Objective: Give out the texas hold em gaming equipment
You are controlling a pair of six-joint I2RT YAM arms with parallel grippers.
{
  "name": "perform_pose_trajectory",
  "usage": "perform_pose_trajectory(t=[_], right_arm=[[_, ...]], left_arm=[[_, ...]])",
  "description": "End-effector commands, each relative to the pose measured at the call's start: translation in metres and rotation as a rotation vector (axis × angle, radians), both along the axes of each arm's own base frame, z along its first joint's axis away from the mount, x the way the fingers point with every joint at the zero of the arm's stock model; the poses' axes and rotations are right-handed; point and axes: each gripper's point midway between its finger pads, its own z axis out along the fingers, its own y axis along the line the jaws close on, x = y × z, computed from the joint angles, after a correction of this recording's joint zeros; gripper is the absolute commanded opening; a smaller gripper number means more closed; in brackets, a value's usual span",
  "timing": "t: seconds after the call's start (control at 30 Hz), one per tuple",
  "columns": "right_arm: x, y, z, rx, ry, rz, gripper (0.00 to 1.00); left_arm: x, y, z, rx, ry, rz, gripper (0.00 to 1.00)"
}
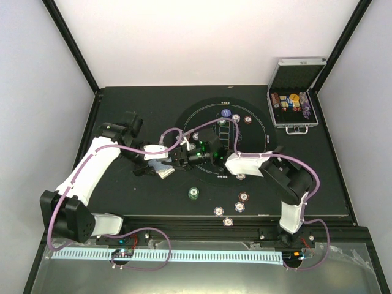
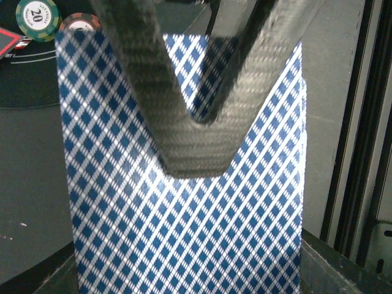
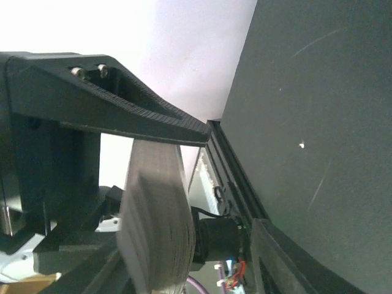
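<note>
My left gripper is shut on a deck of playing cards and holds it above the table, left of the round black mat. In the left wrist view the blue-diamond card back fills the frame, and a black V-shaped finger of the other gripper lies across it. My right gripper is open at the deck. In the right wrist view the deck shows edge-on between its fingers, just under the upper one. Poker chips lie on the table: a green one and several near the front.
The open silver case with chip rolls stands at the back right. More chips lie at the far side of the mat. A green 20 chip and a second chip show behind the deck. The table's front rail runs close by.
</note>
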Motion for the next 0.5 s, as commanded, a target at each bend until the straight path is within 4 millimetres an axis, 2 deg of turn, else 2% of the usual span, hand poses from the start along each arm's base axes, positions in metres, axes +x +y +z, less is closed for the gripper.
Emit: perform_pose_trajectory(t=[0.0,0.3,0.47], right_arm=[[0.005,-0.014,-0.015,-0.099,0.014,-0.038,0.44],[0.003,-0.019,0.002,-0.097,-0.021,-0.042,0.19],[0.005,-0.025,0.007,-0.113,-0.042,-0.043,0.13]], left_arm=[[0.001,-0.002,0.007,-0.02,-0.018,0.005,0.01],[0.001,-0.001,0.002,-0.013,-0.015,0.011,0.02],[0.001,0.001,0.0,-0.002,-0.015,0.016,0.02]])
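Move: The blue-backed deck sits between the left fingers, its middle about 2 cm to the right of the left hand. From the right hand, which has a finger over the deck's back, that middle is some 2 cm to the left, level in height. On the table about 15 cm below lies the white card box, some 4 cm left and 2 cm back of the right hand; the green chip stack stands about 9 cm right and 11 cm back of it. Draw the right gripper back off the deck, about 1.5 cm to the right and 1 cm up, while closing its fingers from half open to nearly shut, so they pinch the top cards at the deck's right end. Keep the left gripper's hold on the deck, letting it sink by under a centimetre. ##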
